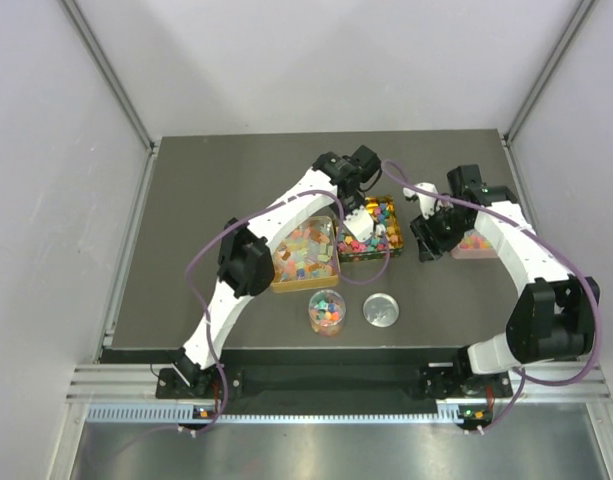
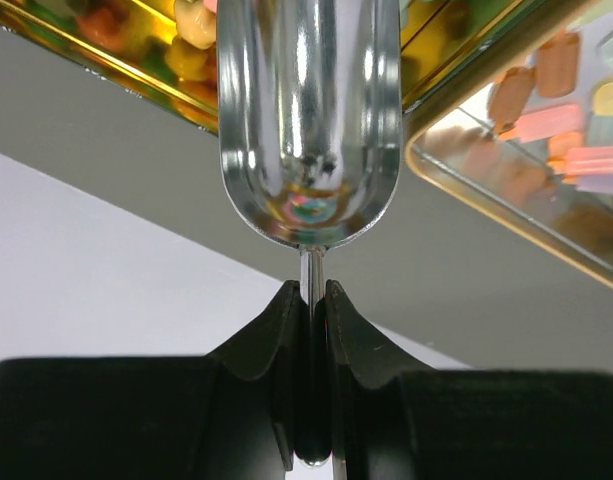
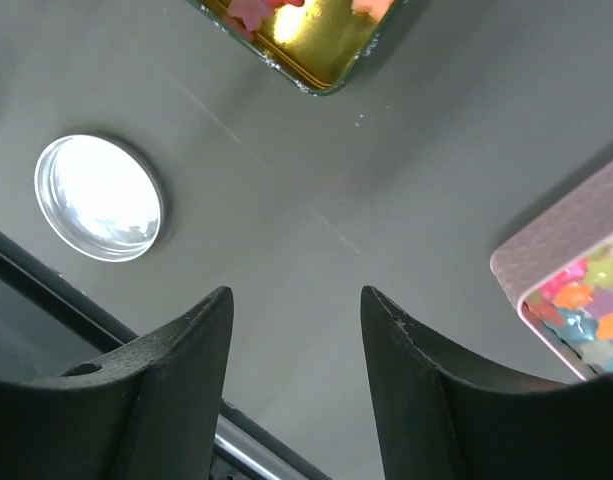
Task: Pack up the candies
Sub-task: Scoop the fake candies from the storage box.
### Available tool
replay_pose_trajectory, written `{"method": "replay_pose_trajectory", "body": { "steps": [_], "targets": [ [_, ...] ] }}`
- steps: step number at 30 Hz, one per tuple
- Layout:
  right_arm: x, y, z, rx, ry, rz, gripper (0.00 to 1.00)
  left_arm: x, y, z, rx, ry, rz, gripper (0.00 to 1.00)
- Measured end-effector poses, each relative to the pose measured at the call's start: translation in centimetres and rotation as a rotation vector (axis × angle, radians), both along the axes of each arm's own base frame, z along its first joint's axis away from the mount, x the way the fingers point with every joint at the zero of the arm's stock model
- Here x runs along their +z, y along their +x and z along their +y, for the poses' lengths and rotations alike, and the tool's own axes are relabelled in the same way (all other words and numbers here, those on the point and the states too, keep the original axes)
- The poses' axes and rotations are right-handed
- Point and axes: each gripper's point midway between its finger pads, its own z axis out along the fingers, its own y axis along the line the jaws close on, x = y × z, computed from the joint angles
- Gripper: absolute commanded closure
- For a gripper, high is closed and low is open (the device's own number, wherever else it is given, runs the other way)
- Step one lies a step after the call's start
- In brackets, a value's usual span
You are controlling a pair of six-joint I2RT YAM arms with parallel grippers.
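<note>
Small mixed-colour candies (image 1: 374, 232) fill a gold tin (image 1: 390, 253) at mid-table, and more lie in a clear jar (image 1: 327, 312) nearer the front. My left gripper (image 1: 352, 207) hangs over that tin, shut on the thin handle of a shiny metal scoop (image 2: 308, 120). The scoop bowl points at the tin's edge (image 2: 136, 75), and no candy shows in the bowl. In the left wrist view the gripper (image 2: 311, 292) clamps the handle tightly. My right gripper (image 3: 296, 300) is open and empty above bare table, between the tin and a pink box (image 1: 473, 243).
A second gold tray (image 1: 304, 255) of pastel squares lies left of the tin. The round silver lid (image 1: 381, 310) rests beside the jar, also visible as the lid (image 3: 99, 197) in the right wrist view. The pink box (image 3: 576, 290) holds coloured sweets. The table top is a short way below my grippers.
</note>
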Motion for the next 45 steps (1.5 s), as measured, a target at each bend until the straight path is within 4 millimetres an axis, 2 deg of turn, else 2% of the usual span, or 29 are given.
{"method": "replay_pose_trajectory", "body": {
  "steps": [8,14,25,30,38,45],
  "targets": [
    [-3.0,-1.0,0.4,0.036,0.003,0.049,0.48,-0.1,1.8,0.2,0.012,0.07,-0.089,1.0],
    [-3.6,-0.8,0.9,0.037,0.027,0.041,0.48,-0.4,2.0,0.3,0.018,0.087,-0.095,1.0],
    [-4.5,0.3,2.1,0.025,0.08,0.048,0.48,-1.7,-1.0,-2.0,0.057,-0.043,0.04,1.0],
    [-4.4,0.1,2.8,0.023,0.089,0.057,0.49,-3.6,-2.0,-2.7,0.118,-0.101,0.123,1.0],
    [-4.5,0.5,2.3,-0.013,0.061,0.053,0.49,-5.7,-3.4,-2.7,0.196,-0.138,0.231,1.0],
    [-4.5,1.1,2.5,-0.056,0.073,0.053,0.49,-6.1,-3.9,-2.2,0.275,-0.154,0.264,1.0]
  ]
}}
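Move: The candy tin's middle lies about 11 cm back and 5 cm to the right of the left hand, which already holds the metal scoop, and some 9 cm below it. The orange box is roughly 16 cm back and 8 cm to that hand's left. From the open right hand the tin is about 3 cm ahead and 12 cm left, the pink box 4 cm ahead and 10 cm right, the round lid 13 cm back and 9 cm left. Left scoop hand edges forward, then roughly 6 cm back and down into the tin; right hand sinks alongside. ##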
